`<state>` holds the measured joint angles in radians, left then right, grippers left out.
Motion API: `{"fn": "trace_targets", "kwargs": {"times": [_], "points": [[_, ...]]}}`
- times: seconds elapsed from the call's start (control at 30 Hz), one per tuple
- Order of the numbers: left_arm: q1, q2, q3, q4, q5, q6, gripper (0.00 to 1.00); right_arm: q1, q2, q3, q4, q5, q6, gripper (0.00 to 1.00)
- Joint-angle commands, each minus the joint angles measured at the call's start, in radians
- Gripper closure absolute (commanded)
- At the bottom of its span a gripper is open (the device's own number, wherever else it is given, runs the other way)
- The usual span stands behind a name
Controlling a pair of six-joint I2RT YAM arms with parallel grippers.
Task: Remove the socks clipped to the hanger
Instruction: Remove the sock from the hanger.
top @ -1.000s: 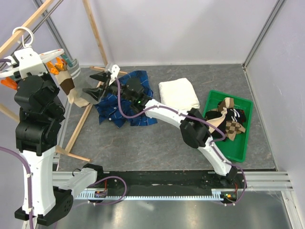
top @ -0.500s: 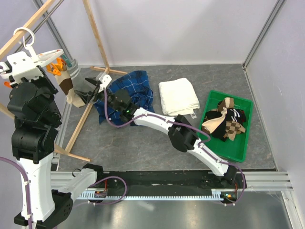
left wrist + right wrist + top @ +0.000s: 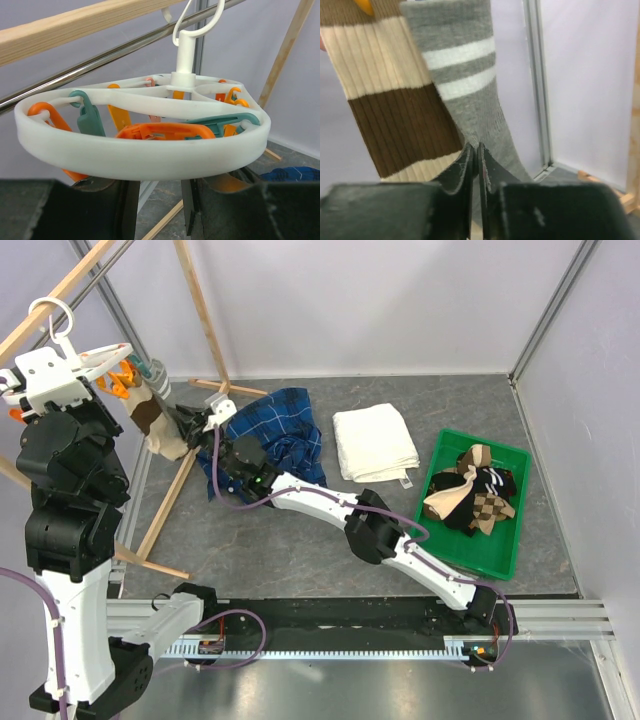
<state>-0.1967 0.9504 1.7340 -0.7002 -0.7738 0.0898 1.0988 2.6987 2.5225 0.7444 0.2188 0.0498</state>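
The white round hanger [image 3: 105,358] hangs by its hook from the rack at the far left, with orange clothespins [image 3: 160,132] and teal clothespins [image 3: 90,117] under its rim [image 3: 140,160]. My left gripper [image 3: 157,185] is at that rim. Its jaws stand partly closed and the rim hides their tips. Two socks hang clipped below: a brown and beige ribbed sock [image 3: 395,100] [image 3: 148,415] and a grey sock with white stripes [image 3: 470,85]. My right gripper [image 3: 476,147] [image 3: 183,420] is stretched far left and is shut on the grey sock's lower part.
A green tray [image 3: 440,455] at the right holds several socks. A blue plaid shirt [image 3: 285,430] and a folded white towel [image 3: 375,440] lie at the back of the table. Wooden rack poles [image 3: 165,505] slant beside the hanger.
The right arm reached further left to the hanging socks and its jaws went from wide open to closed on the grey sock. The left arm shifted slightly early on and has since held still.
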Motion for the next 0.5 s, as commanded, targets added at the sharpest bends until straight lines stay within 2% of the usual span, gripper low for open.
{"fn": "trace_targets", "kwargs": {"times": [0.0,0.17,0.27,0.47], "points": [[0.002,-0.005,0.015,0.041,0.021,-0.042,0.58,-0.005,0.016,0.048,0.033,0.027,0.004,1.0],[0.0,-0.004,0.036,0.041,0.025,-0.027,0.58,-0.013,-0.049,0.001,0.023,-0.008,-0.021,1.0],[0.002,-0.013,0.038,0.038,0.054,-0.028,0.58,-0.013,-0.114,-0.086,0.03,-0.048,-0.041,1.0],[0.002,-0.064,0.051,-0.005,0.159,-0.058,0.56,-0.013,-0.351,-0.28,0.023,-0.096,-0.09,1.0]]}}
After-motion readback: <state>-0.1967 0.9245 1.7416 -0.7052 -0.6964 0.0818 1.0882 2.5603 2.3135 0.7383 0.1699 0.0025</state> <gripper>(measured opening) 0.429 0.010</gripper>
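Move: The grey sock is already between the right fingertips; its middle lies roughly 4 cm above the right hand, some 2 cm ahead and 2 cm left. The striped sock hangs about 6 cm left of this hand, level fore and aft, 4 cm up; the teal clip sits some 5 cm ahead, 4 cm left and 14 cm up. From the left hand, just under the hanger ring's rim, the grey sock's middle is roughly 15 cm ahead, 13 cm right and 13 cm lower. The right hand eases about 1 cm forward and down as its fingers close the rest of the way and pinch the grey sock below its white stripes, pauses, then begins to draw back and right by about 1 cm, dipping slightly before rising, with its left side rolling down some 5 degrees. Late on, the left hand, fingers still part open, shifts about 1 cm right and slightly up and back, easing away from the hanger ring's near rim with a slight clockwise turn. ##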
